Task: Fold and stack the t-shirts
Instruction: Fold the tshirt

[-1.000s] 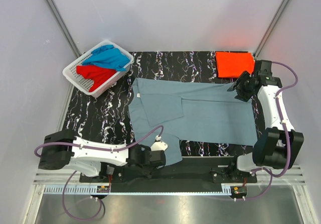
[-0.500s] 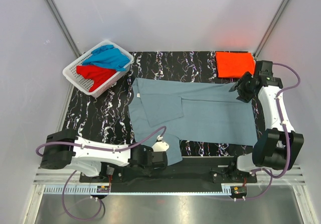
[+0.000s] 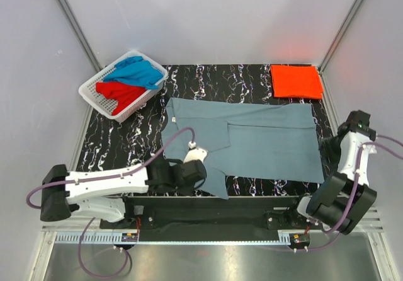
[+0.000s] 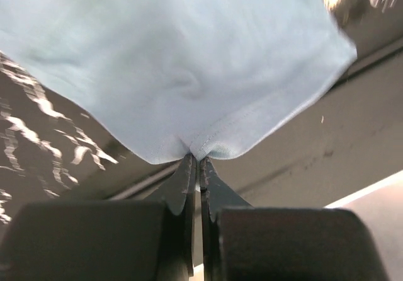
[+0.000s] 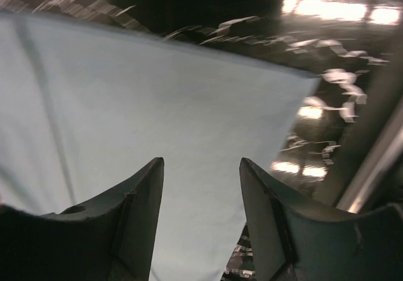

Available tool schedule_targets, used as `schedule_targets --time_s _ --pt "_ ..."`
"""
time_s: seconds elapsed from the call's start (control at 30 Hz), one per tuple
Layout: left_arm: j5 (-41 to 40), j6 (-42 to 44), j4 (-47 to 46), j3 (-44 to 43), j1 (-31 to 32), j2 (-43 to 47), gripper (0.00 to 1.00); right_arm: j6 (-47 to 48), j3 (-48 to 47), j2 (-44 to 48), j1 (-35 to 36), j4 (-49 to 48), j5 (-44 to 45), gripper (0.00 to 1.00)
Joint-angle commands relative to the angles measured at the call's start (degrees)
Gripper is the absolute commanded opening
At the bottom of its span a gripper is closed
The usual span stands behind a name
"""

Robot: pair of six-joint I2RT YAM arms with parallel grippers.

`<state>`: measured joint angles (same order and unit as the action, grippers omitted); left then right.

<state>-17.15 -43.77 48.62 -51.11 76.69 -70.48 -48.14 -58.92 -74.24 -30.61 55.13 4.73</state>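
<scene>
A dull grey-blue t-shirt point(image 3: 258, 136) lies spread flat across the middle of the black marbled table. My left gripper point(image 3: 206, 172) is at its near-left sleeve. In the left wrist view this gripper point(image 4: 198, 159) is shut on the hem of the grey-blue t-shirt point(image 4: 189, 60). My right gripper point(image 3: 327, 149) hovers at the shirt's right edge. In the right wrist view it point(image 5: 201, 167) is open over the cloth point(image 5: 126, 104), holding nothing. An orange-red t-shirt point(image 3: 296, 81) lies folded at the back right. Bright blue point(image 3: 135, 73) and red point(image 3: 119, 93) t-shirts sit crumpled in the basket.
The white slotted basket point(image 3: 94, 95) stands at the back left corner of the table point(image 3: 119, 142). Bare marbled tabletop point(image 5: 327, 92) shows beyond the shirt's right edge. The arm bases and a metal rail run along the near edge.
My left gripper shut on the near sleeve's hem and moved away from the table's near edge. My right arm swung from the shirt's far right corner back toward its near right edge.
</scene>
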Motion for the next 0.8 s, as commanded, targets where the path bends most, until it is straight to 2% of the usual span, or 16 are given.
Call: schedule_targets --time_s 0.0,0.2,0.4,0.77 --pt "-2.4 4.4 0.5 -4.3 -4.7 5.6 0.0 -4.7 5.0 4.4 -4.5 0.8 8.8 0.59" --pt "0.6 9.0 -0.7 -4.3 -9.3 8.8 0.0 0.8 13.7 5.1 -16.0 -7.0 2.8 0.59" --pt "2.2 9.8 -2.1 -3.7 -10.3 8.1 0.0 1.4 20.5 7.5 -16.1 -14.4 0.7 0.57" --pt "2.5 9.3 -3.0 -3.7 -11.6 7.3 0.0 0.4 24.3 5.2 -16.2 -17.3 1.8 0.54"
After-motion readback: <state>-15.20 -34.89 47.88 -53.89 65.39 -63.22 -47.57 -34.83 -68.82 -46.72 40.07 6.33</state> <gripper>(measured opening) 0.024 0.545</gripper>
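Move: The right gripper is open and empty. The grey-blue shirt's near right corner lies about 10 cm back from it, 4 cm to its right and 10 cm below; the far right corner is some 20 cm straight ahead. The left gripper already holds the near sleeve's cuff. The folded far sleeve, where it is headed, lies some 24 cm ahead and 6 cm right, the cuff's free corner about 14 cm right and 2 cm ahead, both some 9 cm below. Sweep the open right gripper back about 8 cm and slightly right towards the shirt's near right corner, turning it some 15 degrees clockwise and sinking, then drop it straight down until the fingers stand close over the corner. Early on, raise the left gripper about 5 cm and as far forward, still pinching the cuff, then hold it there. ##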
